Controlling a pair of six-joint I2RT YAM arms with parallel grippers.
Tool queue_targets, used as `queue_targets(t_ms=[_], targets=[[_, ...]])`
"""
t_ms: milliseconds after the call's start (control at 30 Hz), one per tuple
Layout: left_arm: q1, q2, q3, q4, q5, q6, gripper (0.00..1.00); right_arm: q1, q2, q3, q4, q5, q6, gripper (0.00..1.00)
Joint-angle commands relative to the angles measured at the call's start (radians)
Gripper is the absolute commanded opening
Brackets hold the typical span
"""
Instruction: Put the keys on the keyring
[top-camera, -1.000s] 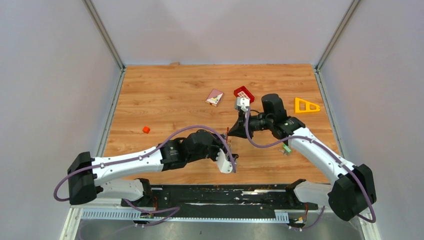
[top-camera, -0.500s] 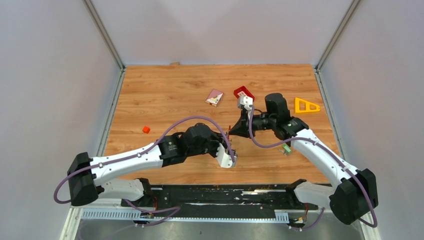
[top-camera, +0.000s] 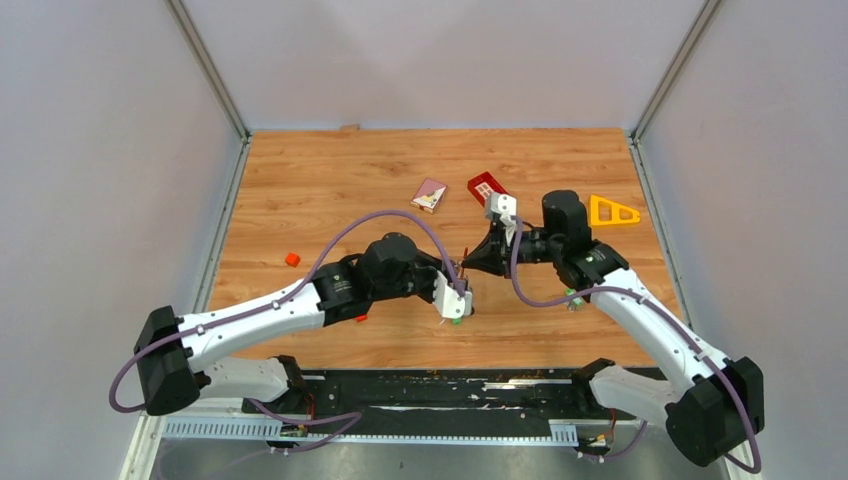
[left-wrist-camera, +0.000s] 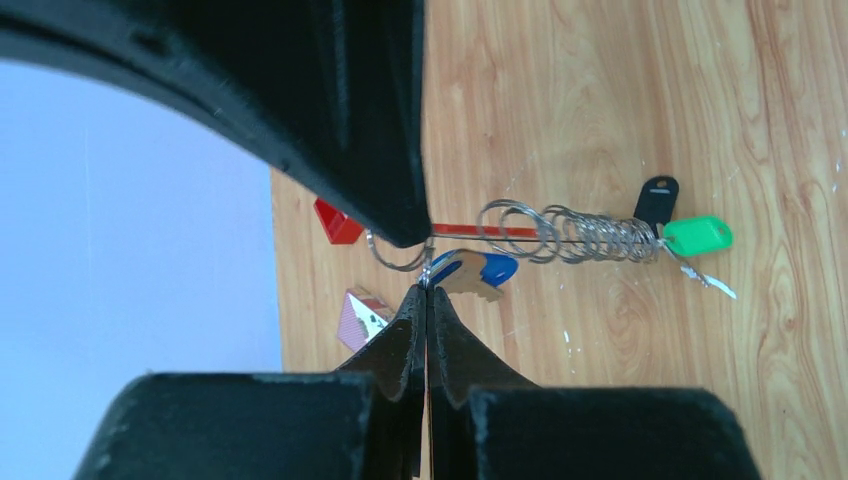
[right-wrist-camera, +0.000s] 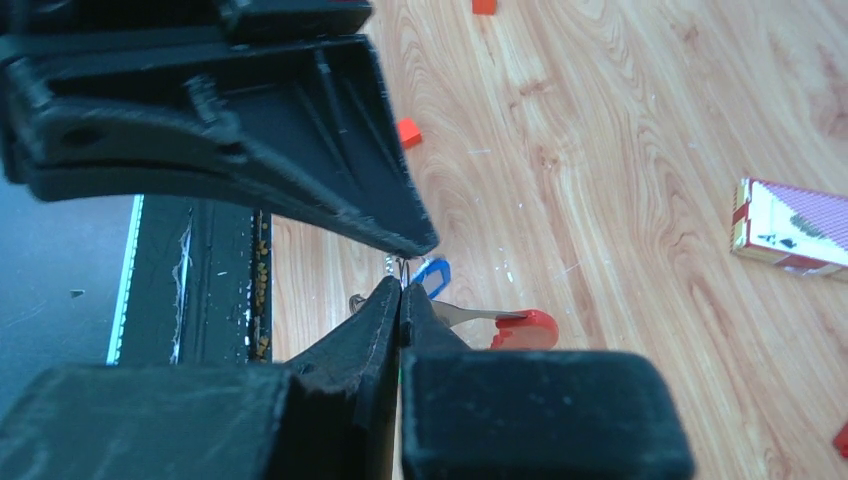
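My two grippers meet tip to tip above the middle of the table. The left gripper (left-wrist-camera: 427, 291) is shut, pinching the thin wire of the keyring. The right gripper (right-wrist-camera: 402, 291) is shut on the thin wire keyring (left-wrist-camera: 396, 258); the blue key (right-wrist-camera: 431, 274) hangs just beyond its tips. A row of metal rings (left-wrist-camera: 585, 236) runs on to a green key (left-wrist-camera: 697, 235) and a black key (left-wrist-camera: 656, 193). In the top view the gripper tips (top-camera: 464, 265) touch, and the green key (top-camera: 572, 298) hangs below the left gripper.
A red tray (top-camera: 487, 186) and a pink card box (top-camera: 429, 194) lie behind the grippers, with a yellow triangle frame (top-camera: 613, 211) at the far right. A small red block (top-camera: 292, 259) sits at the left. A red-headed piece (right-wrist-camera: 526, 328) lies under the left arm.
Both arms have risen a little, tips still together. The left wrist has swung up towards the right gripper. Both grips are unchanged.
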Motion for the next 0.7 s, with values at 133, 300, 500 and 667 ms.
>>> queue_targets(t_ms=[133, 300, 500, 667], targets=[[0.072, 0.044, 0.084, -0.007, 0.15, -0.188, 0.0, 0.003, -0.099, -0.044, 0.129, -0.095, -0.044, 0.0], [0.076, 0.057, 0.09, -0.025, 0.189, -0.198, 0.07, 0.002, -0.111, -0.045, 0.125, -0.079, -0.056, 0.0], [0.086, 0.024, 0.068, -0.028, 0.199, -0.198, 0.32, 0.001, -0.127, -0.044, 0.11, -0.054, -0.08, 0.0], [0.104, -0.022, 0.059, -0.031, 0.191, -0.209, 0.55, -0.003, -0.143, -0.048, 0.095, -0.042, -0.113, 0.0]])
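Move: The left fingers, already shut at the blue key, have the wire ring's end about 2 cm to their right and level; the blue key sits roughly 1 cm to the right and 1 cm below. The coil of rings hangs some 8 cm below and 2 cm back, 2 cm to the right; the green key is about 14 cm below, 4 cm back and 1 cm to the right. From the right hand, which keeps the ring's end, the blue key lies 1 cm left and 1 cm below. After a slight lift forward, the left hand dips about 1.5 cm and shifts a little to its right, its wrist tipping some 13 degrees, then spreads its fingers to half open and lets go of the blue key beside the ring. The right hand stays shut on the ring's end, rising about 2 cm, easing slightly back and tilting some 10 degrees. ##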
